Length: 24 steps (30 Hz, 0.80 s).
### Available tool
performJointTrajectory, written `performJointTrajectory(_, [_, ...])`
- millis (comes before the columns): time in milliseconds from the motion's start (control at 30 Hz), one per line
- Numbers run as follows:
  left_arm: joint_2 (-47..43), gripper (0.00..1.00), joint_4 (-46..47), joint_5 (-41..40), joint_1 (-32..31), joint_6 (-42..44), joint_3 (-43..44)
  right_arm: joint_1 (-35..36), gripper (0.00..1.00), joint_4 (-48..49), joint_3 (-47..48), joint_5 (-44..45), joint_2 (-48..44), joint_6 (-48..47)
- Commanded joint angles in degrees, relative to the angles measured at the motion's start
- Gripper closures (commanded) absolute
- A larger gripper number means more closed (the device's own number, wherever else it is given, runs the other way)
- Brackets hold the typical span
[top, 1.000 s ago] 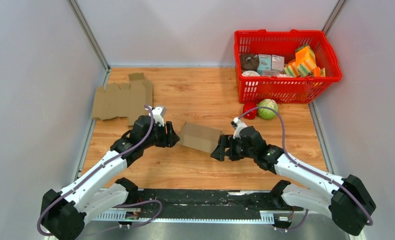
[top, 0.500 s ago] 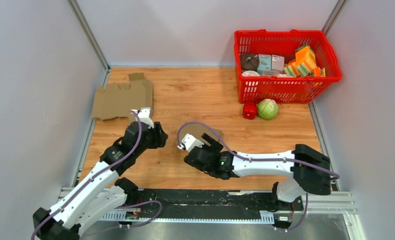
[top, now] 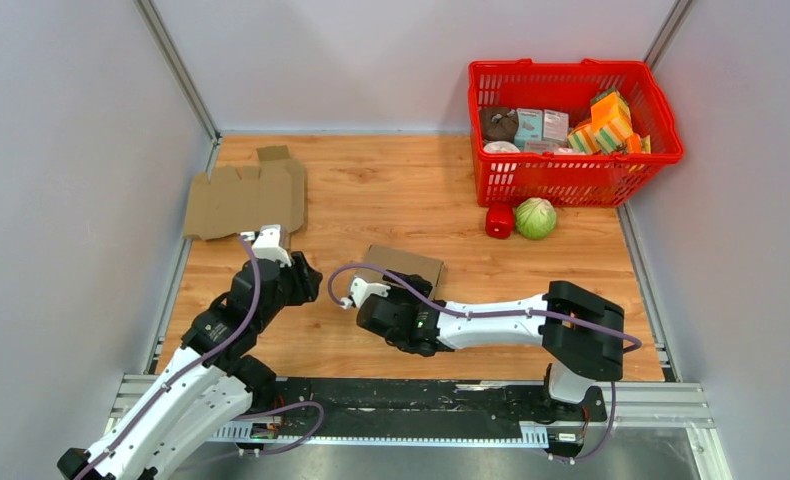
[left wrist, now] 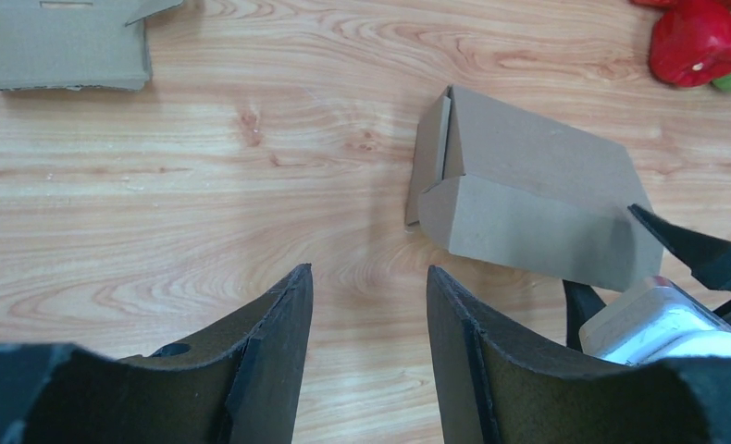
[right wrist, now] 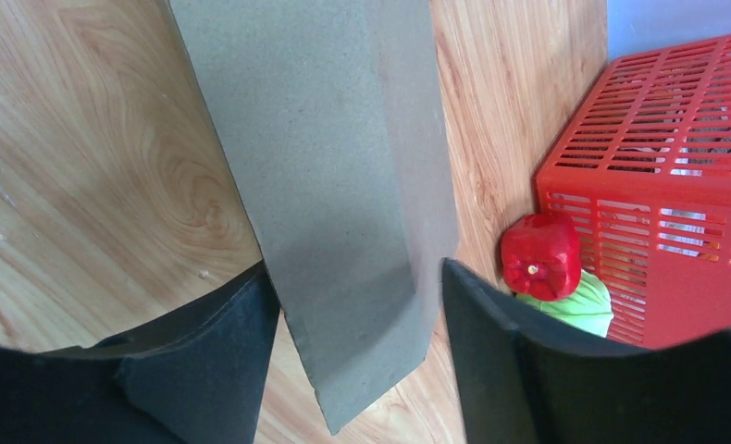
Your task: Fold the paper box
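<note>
The paper box [top: 403, 265] lies folded up as a brown cardboard block on the wooden table [top: 391, 190]. In the left wrist view the box [left wrist: 528, 194] shows a side flap standing slightly ajar at its left end. My right gripper [top: 395, 294] reaches across from the near side, and its open fingers straddle the box's [right wrist: 325, 166] near end, close to both sides. The right gripper [right wrist: 353, 268] has one finger [right wrist: 232, 351] at the box's edge. My left gripper [top: 307, 281] is open and empty, left of the box. Bare wood shows between the left gripper's [left wrist: 369, 277] fingers.
A flat unfolded cardboard blank [top: 244, 198] lies at the back left. A red basket [top: 574, 182] with groceries stands at the back right, with a red pepper [top: 499, 221] and a green cabbage [top: 535, 217] in front of it. Grey walls close in both sides.
My right arm swung in from the right to the near side of the box and its jaws narrowed around it. My left gripper pulled back left, away from the box.
</note>
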Motion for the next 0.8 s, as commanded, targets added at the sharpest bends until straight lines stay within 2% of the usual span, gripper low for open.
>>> performJointTrajectory(0, [1.1,0.43,0.5,0.6,-0.1,-0.4,-0.4,0.1,0.38,-0.3,2.3,1.1,-0.5,-1.7])
performJointTrajectory(33, [1.3,0.43,0.8,1.2,0.0,-0.5,-0.4,0.0,0.46,-1.2,2.8,1.2,-0.2,-1.5])
performJointTrajectory(200, [2.1,0.43,1.5,2.1,-0.1,-0.4,-0.6,0.0,0.64,-3.9,4.1,-2.5,-0.6,-1.1])
performJointTrajectory(500, [2.5,0.43,1.3,2.8,-0.1,0.1,-0.6,-1.1,0.73,-11.2,8.1,-10.8,0.0,-0.2])
performJointTrajectory(767, [3.7,0.43,1.8,3.3,-0.1,0.3,-0.5,-5.4,0.73,-16.7,11.5,-22.5,0.8,-0.5])
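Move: The paper box lies upside of the table just by the right hand: its middle is about 3 cm ahead, 4 cm to the left and 3 cm below, so the open fingers straddle the near flap's edge close to the box's right end. At much the same level as the box, the red pepper is some 14 cm ahead and 17 cm right, the cabbage 14 cm ahead and 25 cm right. From the left hand the box is roughly 3 cm ahead, 17 cm right and 12 cm below. Closing in place, the right fingers narrow quickly from wide open to about a quarter and pinch the box's near flap by its right end, one finger on top and one underneath. The hand then eases back and left about 1 cm, rising slightly, while the wrist tips down some 15 degrees. The left hand, open and clear of the box, sinks about 1.5 cm. ##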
